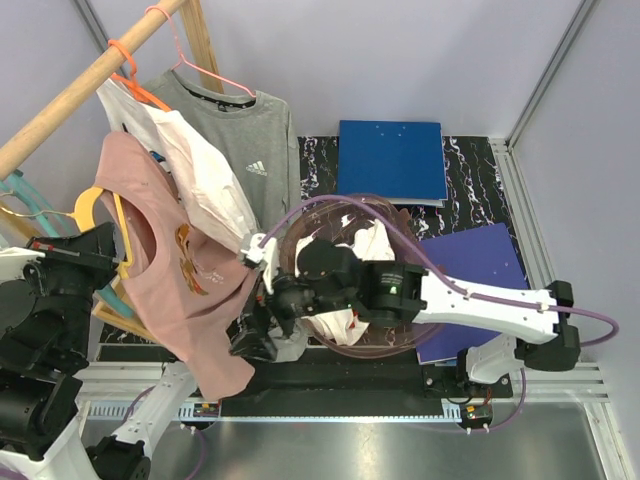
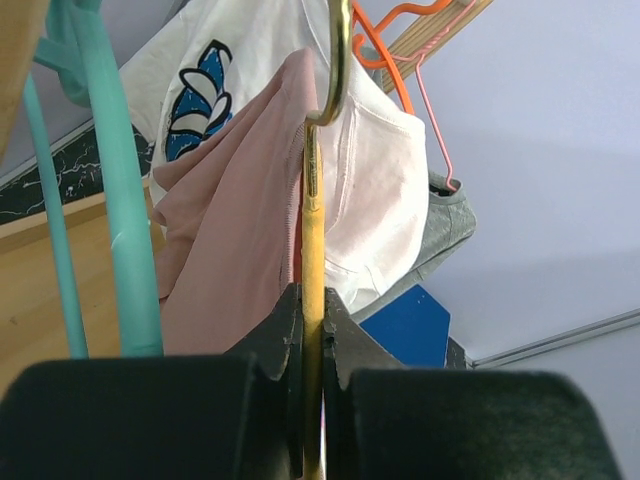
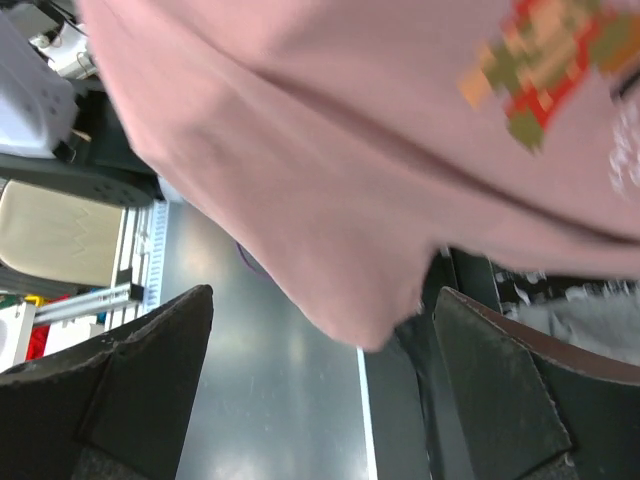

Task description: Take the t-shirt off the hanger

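Note:
A pink t-shirt (image 1: 185, 270) with a pixel-figure print hangs on a yellow hanger (image 1: 92, 205) at the left. My left gripper (image 1: 110, 262) is shut on the hanger's thin yellow bar (image 2: 313, 200), seen edge-on between the closed jaws of the left gripper (image 2: 312, 300); the pink shirt (image 2: 235, 230) drapes just beyond. My right gripper (image 1: 255, 338) is open at the shirt's sleeve. In the right wrist view the right gripper (image 3: 322, 295) has its jaws wide apart, and the pink sleeve (image 3: 370, 310) hangs down between them, touching neither.
A wooden rail (image 1: 70, 95) carries a white shirt (image 1: 195, 170) on an orange hanger and a grey Adidas sweatshirt (image 1: 240, 135). Teal hangers (image 2: 120, 200) hang beside my left gripper. A clear round tub (image 1: 400, 225) of clothes, a blue folder (image 1: 392, 160) and a purple folder (image 1: 485, 260) lie on the table.

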Robot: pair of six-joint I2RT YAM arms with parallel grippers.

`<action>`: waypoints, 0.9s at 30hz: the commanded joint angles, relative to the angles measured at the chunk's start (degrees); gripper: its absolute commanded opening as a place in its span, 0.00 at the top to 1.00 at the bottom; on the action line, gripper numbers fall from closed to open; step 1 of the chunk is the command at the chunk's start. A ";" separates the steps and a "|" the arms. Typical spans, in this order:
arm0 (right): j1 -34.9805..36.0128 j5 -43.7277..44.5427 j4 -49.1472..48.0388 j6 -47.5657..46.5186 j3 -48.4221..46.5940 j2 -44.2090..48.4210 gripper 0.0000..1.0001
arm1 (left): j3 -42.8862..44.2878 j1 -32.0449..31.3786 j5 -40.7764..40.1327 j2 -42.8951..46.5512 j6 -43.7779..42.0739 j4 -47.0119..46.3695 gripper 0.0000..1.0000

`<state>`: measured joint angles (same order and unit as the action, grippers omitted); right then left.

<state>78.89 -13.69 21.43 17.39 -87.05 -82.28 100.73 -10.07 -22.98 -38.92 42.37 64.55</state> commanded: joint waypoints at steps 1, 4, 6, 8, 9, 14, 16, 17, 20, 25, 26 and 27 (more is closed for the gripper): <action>4.51 5.78 -5.69 -1.92 -6.72 -5.77 0.00 | -0.88 0.13 -1.62 0.42 2.19 -5.49 1.00; 6.97 8.77 -8.68 -1.57 -8.05 -8.59 0.00 | -1.23 0.13 -2.07 0.51 2.81 -5.93 1.00; 7.76 8.86 -10.87 -1.30 -8.23 -9.47 0.02 | -1.50 0.13 -2.33 0.60 3.07 -6.28 1.00; 8.38 8.51 -12.81 -1.48 -7.79 -10.44 0.06 | -1.50 0.13 -2.33 0.60 3.16 -6.54 1.00; 8.56 8.07 -13.43 -1.39 -7.53 -10.79 0.07 | -1.67 0.13 -2.33 0.60 3.24 -6.55 1.00; 9.00 11.13 -16.24 -1.13 -7.08 -12.29 0.22 | -3.07 0.13 -1.72 1.56 4.91 -7.16 1.00; 9.00 12.99 -16.33 -1.04 -7.17 -12.64 0.37 | -3.96 0.13 -1.63 1.83 5.53 -7.95 1.00; 9.00 12.82 -16.59 -1.04 -7.26 -12.55 0.45 | -4.48 0.13 -1.71 1.65 5.53 -8.13 1.00; 9.09 11.85 -16.69 -0.34 -6.12 -12.29 0.67 | -4.75 0.13 -3.03 1.12 5.09 -8.30 1.00; 9.61 12.28 -16.16 2.03 -1.56 -8.96 1.00 | -6.33 0.13 -6.36 0.86 4.04 -10.49 1.00; 9.70 12.90 -16.07 2.47 -0.59 -8.08 1.00 | -6.51 0.13 -6.89 0.69 3.43 -11.02 1.00; 9.88 12.99 -15.90 2.82 1.33 -6.24 1.00 | -6.77 0.13 -7.25 0.68 3.07 -11.55 1.00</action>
<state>87.66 -3.07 6.94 18.33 -89.62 -94.08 94.52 -10.07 -26.68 -37.87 46.06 62.06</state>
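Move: The lower end of the pink t-shirt hangs about 8 cm to the right hand's left, 4 cm back and 2 cm below it. From the right hand, the yellow hanger, gripped by the left, is some 19 cm left, 10 cm ahead and 12 cm higher; the bowl is about 23 cm right, 17 cm ahead and 28 cm down. From the left hand, the t-shirt's lower end is roughly 11 cm right, 13 cm back and 14 cm below. The right hand, fingers wide open, carries on about 8 cm to the left and some 3 cm back to the hanging lower end of the pink t-shirt, then shuts fully and pinches the cloth between its fingertips, easing down a centimetre or so at the finish. Meanwhile the left hand keeps its grip on the yellow hanger, with the t-shirt still on it, and sinks about 2 cm while easing slightly forward. ##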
